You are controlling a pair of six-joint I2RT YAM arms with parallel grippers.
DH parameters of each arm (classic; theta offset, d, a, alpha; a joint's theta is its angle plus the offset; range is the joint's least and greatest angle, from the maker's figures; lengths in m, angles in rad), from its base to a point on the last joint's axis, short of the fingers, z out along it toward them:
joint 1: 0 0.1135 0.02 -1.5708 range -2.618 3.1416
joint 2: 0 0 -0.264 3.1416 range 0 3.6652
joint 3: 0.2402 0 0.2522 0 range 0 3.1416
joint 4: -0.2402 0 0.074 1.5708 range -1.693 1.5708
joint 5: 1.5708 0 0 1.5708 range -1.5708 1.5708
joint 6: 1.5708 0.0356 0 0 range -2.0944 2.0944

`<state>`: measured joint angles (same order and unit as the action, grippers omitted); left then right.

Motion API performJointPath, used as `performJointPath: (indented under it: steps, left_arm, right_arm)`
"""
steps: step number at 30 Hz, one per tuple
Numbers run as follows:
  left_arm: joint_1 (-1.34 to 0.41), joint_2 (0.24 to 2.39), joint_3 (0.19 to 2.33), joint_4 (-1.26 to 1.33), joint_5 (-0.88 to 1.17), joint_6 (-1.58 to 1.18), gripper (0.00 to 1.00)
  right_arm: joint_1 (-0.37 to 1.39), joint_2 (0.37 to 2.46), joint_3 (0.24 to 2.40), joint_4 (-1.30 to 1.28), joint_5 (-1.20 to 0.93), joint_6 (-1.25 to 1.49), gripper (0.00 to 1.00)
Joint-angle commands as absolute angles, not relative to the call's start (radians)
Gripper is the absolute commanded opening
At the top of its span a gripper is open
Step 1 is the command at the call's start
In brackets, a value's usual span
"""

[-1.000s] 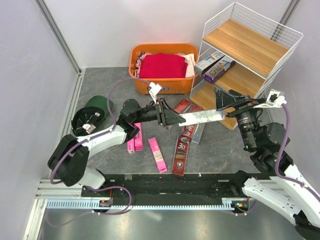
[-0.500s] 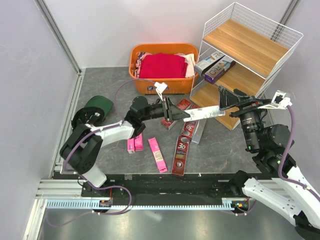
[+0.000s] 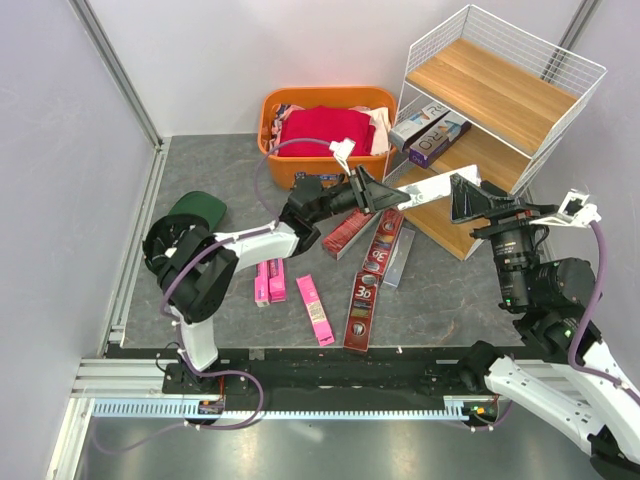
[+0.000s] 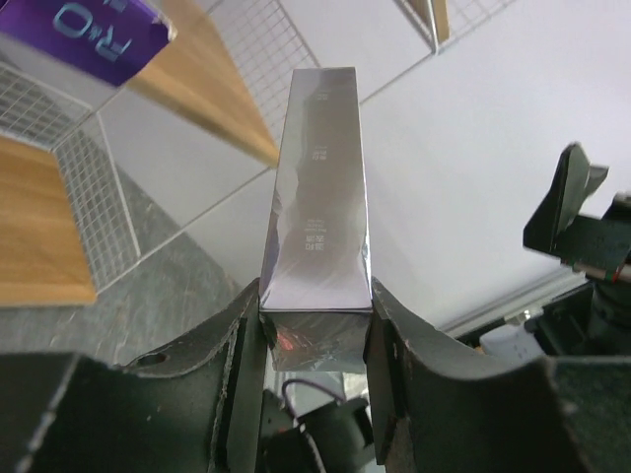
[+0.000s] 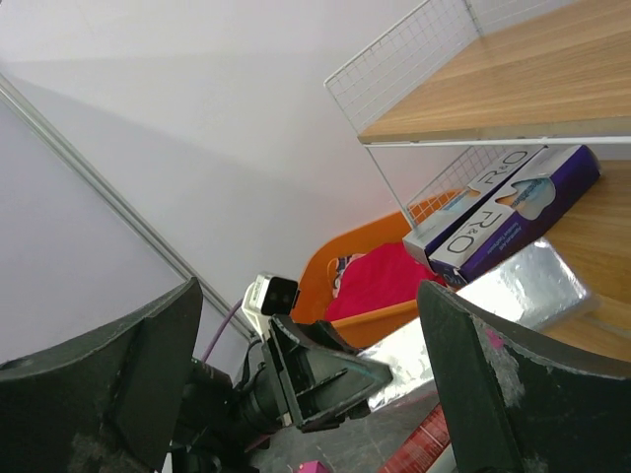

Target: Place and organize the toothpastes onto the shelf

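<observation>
My left gripper is shut on the near end of a silver-grey toothpaste box, held in the air. The box's far end points at the front of the shelf, just below the purple box and white box lying on the middle board. My right gripper hangs open beside the silver box, holding nothing. On the floor lie dark red boxes, pink boxes and a grey box.
An orange basket with folded red clothes stands left of the shelf. A green cap lies at the far left. A metal rail runs along the left wall.
My left arm has carried the silver box away from me and to the right, up to the shelf's front. The right gripper has drifted slightly right and stayed open.
</observation>
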<state>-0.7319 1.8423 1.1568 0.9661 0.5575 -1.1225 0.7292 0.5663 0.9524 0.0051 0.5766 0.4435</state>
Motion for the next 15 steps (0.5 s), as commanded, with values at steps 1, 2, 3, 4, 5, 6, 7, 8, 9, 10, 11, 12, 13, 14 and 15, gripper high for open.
performJointPath:
  steps: [1, 2, 3, 4, 5, 6, 7, 8, 9, 10, 11, 12, 13, 14, 15]
  left_arm:
    - [-0.765, 1.893, 1.305, 0.979, 0.431, -1.195, 0.02]
    - [-0.772, 1.905, 1.324, 0.962, 0.416, -1.201, 0.02]
    - [-0.776, 1.936, 1.368, 0.927, 0.399, -1.224, 0.02]
    - [-0.785, 1.951, 1.391, 0.914, 0.373, -1.235, 0.02]
    - [-0.790, 1.971, 1.416, 0.898, 0.359, -1.244, 0.02]
    - [-0.807, 2.020, 1.483, 0.850, 0.324, -1.277, 0.02]
    - [-0.811, 2.037, 1.503, 0.836, 0.312, -1.287, 0.02]
    - [-0.818, 2.051, 1.541, 0.810, 0.304, -1.305, 0.02]
    - [-0.828, 2.078, 1.554, 0.798, 0.273, -1.316, 0.02]
    - [-0.833, 2.086, 1.565, 0.784, 0.258, -1.327, 0.02]
    - [-0.838, 2.094, 1.574, 0.776, 0.241, -1.350, 0.02]
    - [-0.847, 2.105, 1.575, 0.779, 0.206, -1.357, 0.02]
    - [-0.850, 2.111, 1.578, 0.776, 0.190, -1.364, 0.02]
    - [-0.854, 2.115, 1.588, 0.772, 0.174, -1.377, 0.02]
    - [-0.861, 2.118, 1.592, 0.761, 0.146, -1.382, 0.02]
  right_arm:
    - [0.730, 0.545, 0.989, 0.003, 0.606, 0.419, 0.98]
    - [0.730, 0.543, 0.989, 0.005, 0.606, 0.417, 0.98]
    - [0.730, 0.540, 0.991, -0.023, 0.607, 0.416, 0.98]
    - [0.730, 0.538, 0.989, -0.023, 0.610, 0.414, 0.98]
    - [0.730, 0.537, 0.991, -0.023, 0.612, 0.413, 0.98]
    - [0.730, 0.534, 0.996, -0.032, 0.612, 0.411, 0.98]
    - [0.730, 0.531, 0.999, -0.037, 0.615, 0.408, 0.98]
    - [0.730, 0.529, 1.000, -0.040, 0.620, 0.405, 0.98]
    - [0.730, 0.523, 1.000, -0.043, 0.621, 0.405, 0.98]
    - [0.732, 0.522, 1.002, -0.044, 0.624, 0.402, 0.98]
    - [0.730, 0.517, 1.002, -0.048, 0.629, 0.402, 0.98]
    - [0.730, 0.512, 1.002, -0.051, 0.630, 0.400, 0.98]
    - [0.729, 0.511, 1.000, -0.052, 0.635, 0.400, 0.98]
    - [0.730, 0.508, 1.000, -0.054, 0.635, 0.397, 0.98]
    - [0.730, 0.503, 1.000, -0.055, 0.640, 0.397, 0.98]
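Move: On the middle shelf, the free place beside the purple toothpaste box lies about 15 cm to the left hand's right, 13 cm ahead and a few cm lower; the left fingers still hold the silver box, its free end pointing right. The purple box is roughly 9 cm right and 14 ahead, the white one beyond it 4 right and 19 ahead. From the idle right hand that free place is some 22 cm ahead, 7 right and 18 below. Swinging the silver toothpaste box in towards the middle shelf, the left hand goes about 8 cm to the right and 5 cm forward, rising a couple of centimetres before sinking back to its starting height. The wrist rolls the box some 15 degrees, forward side down, and turns slightly counter-clockwise while the fingers keep their grip on the box's near end. ##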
